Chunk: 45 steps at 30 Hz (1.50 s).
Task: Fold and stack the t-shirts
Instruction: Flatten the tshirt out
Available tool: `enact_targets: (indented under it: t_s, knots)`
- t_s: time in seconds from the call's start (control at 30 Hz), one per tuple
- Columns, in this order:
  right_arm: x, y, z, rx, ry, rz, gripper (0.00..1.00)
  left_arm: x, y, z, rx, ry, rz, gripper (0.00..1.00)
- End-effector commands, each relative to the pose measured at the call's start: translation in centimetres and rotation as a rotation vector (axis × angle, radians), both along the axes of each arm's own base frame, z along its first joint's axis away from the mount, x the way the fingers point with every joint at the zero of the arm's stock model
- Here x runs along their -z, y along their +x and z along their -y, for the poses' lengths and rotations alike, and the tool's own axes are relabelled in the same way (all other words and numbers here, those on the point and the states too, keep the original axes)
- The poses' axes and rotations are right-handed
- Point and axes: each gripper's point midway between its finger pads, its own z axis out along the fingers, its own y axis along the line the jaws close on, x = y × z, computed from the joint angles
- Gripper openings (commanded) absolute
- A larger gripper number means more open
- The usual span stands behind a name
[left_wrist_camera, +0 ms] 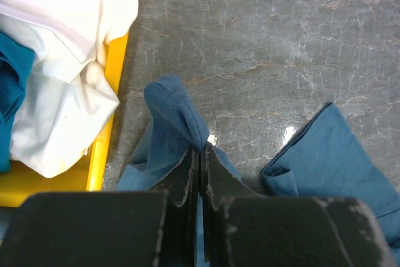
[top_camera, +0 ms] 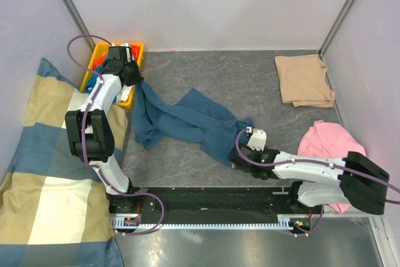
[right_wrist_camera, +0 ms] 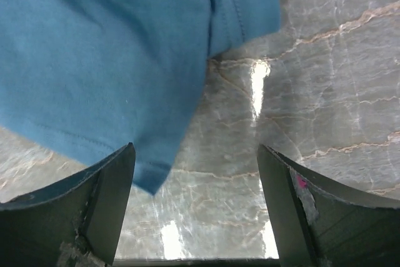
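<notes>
The dark teal t-shirt [top_camera: 187, 120] lies crumpled across the middle of the table. My left gripper [top_camera: 134, 78] is shut on its far-left corner next to the yellow bin; in the left wrist view the fingertips [left_wrist_camera: 201, 149] pinch a fold of the teal t-shirt [left_wrist_camera: 172, 117]. My right gripper [top_camera: 241, 158] stands open at the shirt's near-right end. In the right wrist view a corner of the teal t-shirt [right_wrist_camera: 119, 60] hangs by the left finger [right_wrist_camera: 109, 186], ungripped. A folded tan t-shirt [top_camera: 304, 79] lies at the back right. A pink t-shirt [top_camera: 328, 145] lies bunched at the right edge.
A yellow bin [top_camera: 138, 50] at the back left holds white cloth [left_wrist_camera: 62, 60] and other coloured cloth. A big checked cushion [top_camera: 44, 173] lies off the table's left side. Grey marbled tabletop [top_camera: 206, 70] shows behind the teal shirt. Walls close in the left, back and right.
</notes>
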Motion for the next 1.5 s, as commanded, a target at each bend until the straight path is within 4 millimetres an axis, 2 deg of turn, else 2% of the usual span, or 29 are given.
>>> enact_targets:
  t_s: [0.0,0.3,0.5,0.8,0.83,0.93,1.03,1.1,1.13,1.2,1.23,1.27,1.3,1.33,1.37,1.47]
  knots:
    - [-0.6,1.5,-2.6,0.089,0.015,0.083,0.87,-3.1,0.3,0.5,0.003,-0.022,0.091,0.02]
    - [0.3,1.2,-4.0,0.058,-0.009,0.06,0.78,-2.8,0.4,0.4,0.001,-0.022,0.088,0.02]
    - [1.2,0.6,-4.9,0.027,-0.007,0.021,0.64,-2.3,0.3,0.5,0.002,-0.023,0.079,0.02]
    - [1.8,0.0,-5.6,0.005,0.013,-0.002,0.14,-2.2,0.2,0.3,-0.003,-0.012,0.078,0.02]
    - [1.9,-0.1,-5.6,0.006,0.014,-0.003,0.02,-2.0,0.2,0.3,-0.003,-0.012,0.075,0.02]
    - [1.1,0.2,-5.1,0.014,0.012,0.024,0.0,-1.7,0.1,0.3,-0.002,-0.011,0.067,0.02]
    - [-1.5,1.2,-4.1,0.045,-0.001,0.096,0.0,-1.8,0.0,0.3,0.001,-0.012,0.069,0.02]
    - [-4.4,1.6,-2.7,0.075,-0.017,0.144,0.0,-1.9,-0.1,0.5,0.011,-0.017,0.07,0.02]
    - [-6.3,1.9,-1.1,0.105,-0.033,0.189,0.0,-1.9,-0.1,0.5,0.012,-0.023,0.069,0.02]
    - [-9.3,2.4,0.0,0.15,-0.016,0.252,0.0,-1.8,-0.2,1.0,0.029,-0.04,0.066,0.02]
    - [-11.2,2.6,1.8,0.176,-0.032,0.301,0.0,-1.7,-0.2,1.2,0.029,-0.05,0.062,0.02]
    - [-13.0,2.8,2.2,0.204,-0.002,0.333,0.0,-1.7,-0.4,2.8,0.066,-0.059,0.061,0.02]
    - [-14.1,3.0,3.0,0.224,0.004,0.357,0.0,-1.6,-0.4,3.1,0.078,-0.072,0.057,0.02]
    - [-16.1,3.1,4.2,0.246,0.008,0.397,0.0,-1.5,-0.6,3.5,0.089,-0.077,0.052,0.02]
    - [-17.0,3.2,4.8,0.262,0.017,0.414,0.0,-1.4,-0.7,3.8,0.097,-0.084,0.047,0.02]
    - [-19.6,3.5,6.2,0.29,0.02,0.464,0.0,-0.9,-1.8,6.4,0.162,-0.134,0.018,0.02]
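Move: The near corner of the blue t-shirt lies about 4 cm left of the open right hand, 1 cm ahead and some 2 cm lower. From the same hand, a short blue flap is about 13 cm ahead and 2 cm right; the pink cloth is roughly 31 cm right and 2 cm ahead. From the left hand, still gripping the shirt's far-left end, that near corner is about 28 cm back, 32 cm right and 15 cm below. The right hand slides 4 cm left, pinches the shirt's near corner, then lifts it 15 cm, drawing right. ##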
